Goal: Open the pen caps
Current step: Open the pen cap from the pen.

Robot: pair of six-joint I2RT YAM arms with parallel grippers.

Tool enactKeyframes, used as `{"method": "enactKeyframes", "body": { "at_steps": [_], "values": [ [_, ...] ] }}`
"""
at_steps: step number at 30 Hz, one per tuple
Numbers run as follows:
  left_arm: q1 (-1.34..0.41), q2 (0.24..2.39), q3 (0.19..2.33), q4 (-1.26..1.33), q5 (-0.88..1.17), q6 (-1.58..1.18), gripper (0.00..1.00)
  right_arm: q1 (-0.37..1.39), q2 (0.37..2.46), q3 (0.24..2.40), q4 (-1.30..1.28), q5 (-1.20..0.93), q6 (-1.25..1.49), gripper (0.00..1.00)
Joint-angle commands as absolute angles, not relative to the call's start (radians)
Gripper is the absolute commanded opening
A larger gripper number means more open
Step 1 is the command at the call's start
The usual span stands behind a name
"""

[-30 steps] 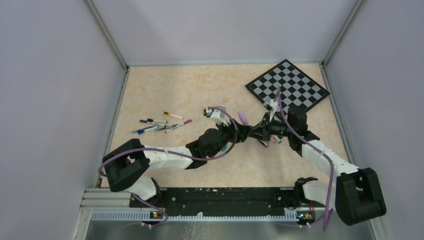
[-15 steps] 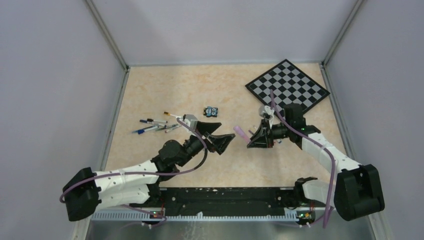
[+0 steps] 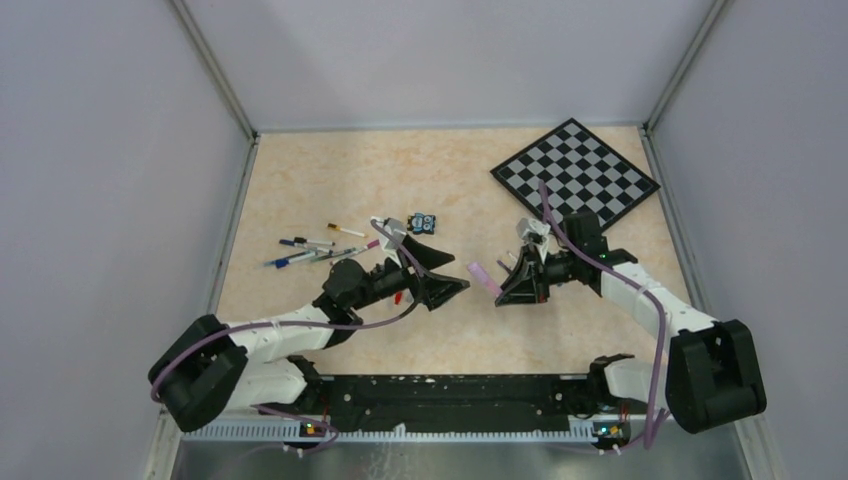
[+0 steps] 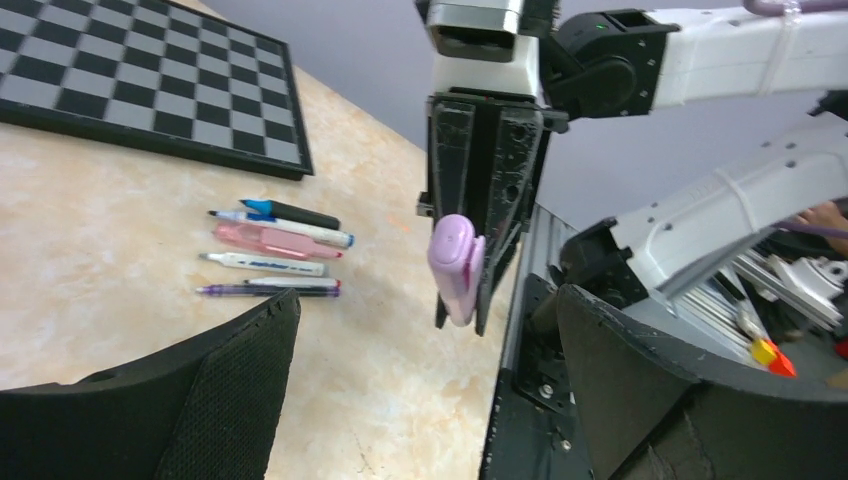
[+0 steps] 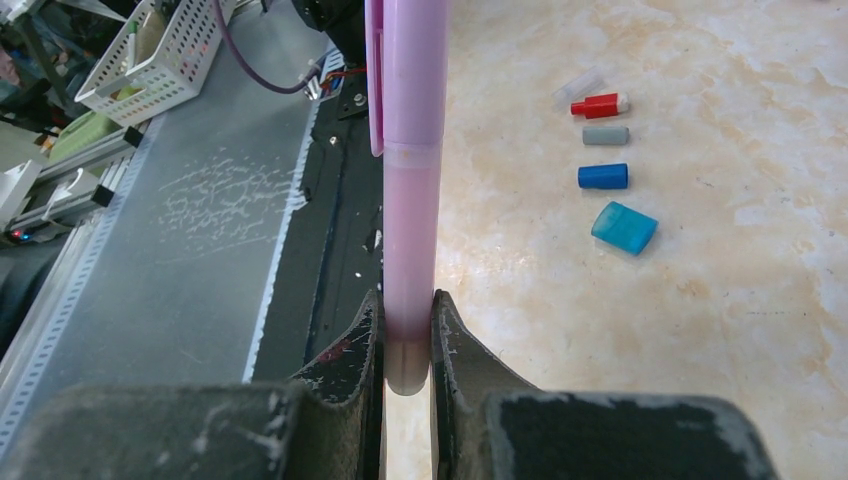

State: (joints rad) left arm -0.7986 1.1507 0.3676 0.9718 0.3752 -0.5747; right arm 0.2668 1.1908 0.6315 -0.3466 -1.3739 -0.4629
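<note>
My right gripper [image 5: 407,340] is shut on the lower end of a lilac-pink pen [image 5: 410,200]; its lilac clip cap [image 5: 403,70] is on the far end. Seen from above, the pen [image 3: 483,277] points left from the right gripper [image 3: 508,287] toward my left gripper [image 3: 445,289]. The left gripper [image 4: 430,400] is open, a short gap away from the cap [image 4: 455,265], touching nothing. Loose pen caps lie on the table: red [image 5: 597,104], grey [image 5: 605,135], blue [image 5: 603,176] and teal [image 5: 625,227]. Several pens [image 4: 275,240] lie beside the chessboard, and several more pens [image 3: 318,250] at the left.
The chessboard [image 3: 575,170] lies at the back right. A small black-blue-white toy block [image 3: 423,222] sits behind the left gripper. The black rail [image 3: 440,395] runs along the near table edge, close below both grippers. Grey walls enclose the table.
The left gripper has let go of the pen's body near the right gripper, opened wide and drawn back to the left. The right gripper still holds the pen, which still has its cap on, a little lower.
</note>
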Motion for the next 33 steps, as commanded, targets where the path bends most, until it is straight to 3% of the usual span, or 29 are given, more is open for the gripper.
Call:
{"method": "enactKeyframes", "body": {
  "at_steps": [1,5,13,27,33],
  "values": [
    [-0.787,1.198,0.368,1.193,0.551,-0.628,0.99,0.281,1.207,0.663,-0.328,-1.418,-0.490,0.00],
    [-0.785,1.242,0.374,1.263,0.576,-0.639,0.97,0.289,1.219,0.664,-0.309,-1.416,-0.462,0.00],
    [-0.789,1.365,0.396,1.388,0.576,-0.692,0.78,0.299,1.225,0.658,-0.267,-1.430,-0.409,0.00],
    [-0.827,1.411,0.432,1.395,0.509,-0.666,0.66,0.312,1.233,0.650,-0.246,-1.426,-0.385,0.00],
    [-0.835,1.428,0.454,1.380,0.519,-0.662,0.51,0.315,1.236,0.650,-0.244,-1.423,-0.382,0.00]
  ]
}}
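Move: The pink highlighter's cap is about 5 cm to the left gripper's right, straight across and roughly level with its pads. From that gripper, the turquoise cap lies on the table almost directly below, some 20 cm down, and the blue cap about 5 cm to its left at table height. The row of uncapped pens is some 20 cm to its right and 7 cm farther out. From the right gripper the highlighter's cap is about 5 cm left, 3 cm ahead and 5 cm above. Bring the left gripper back about 2 cm while swinging it some 10 degrees clockwise, then go on easing right, about 3 cm in all, until its fingers stand either side of the pink cap. Narrow them from wide open to a little over half. Keep the highlighter's body pinched in the right gripper, nearly still. ##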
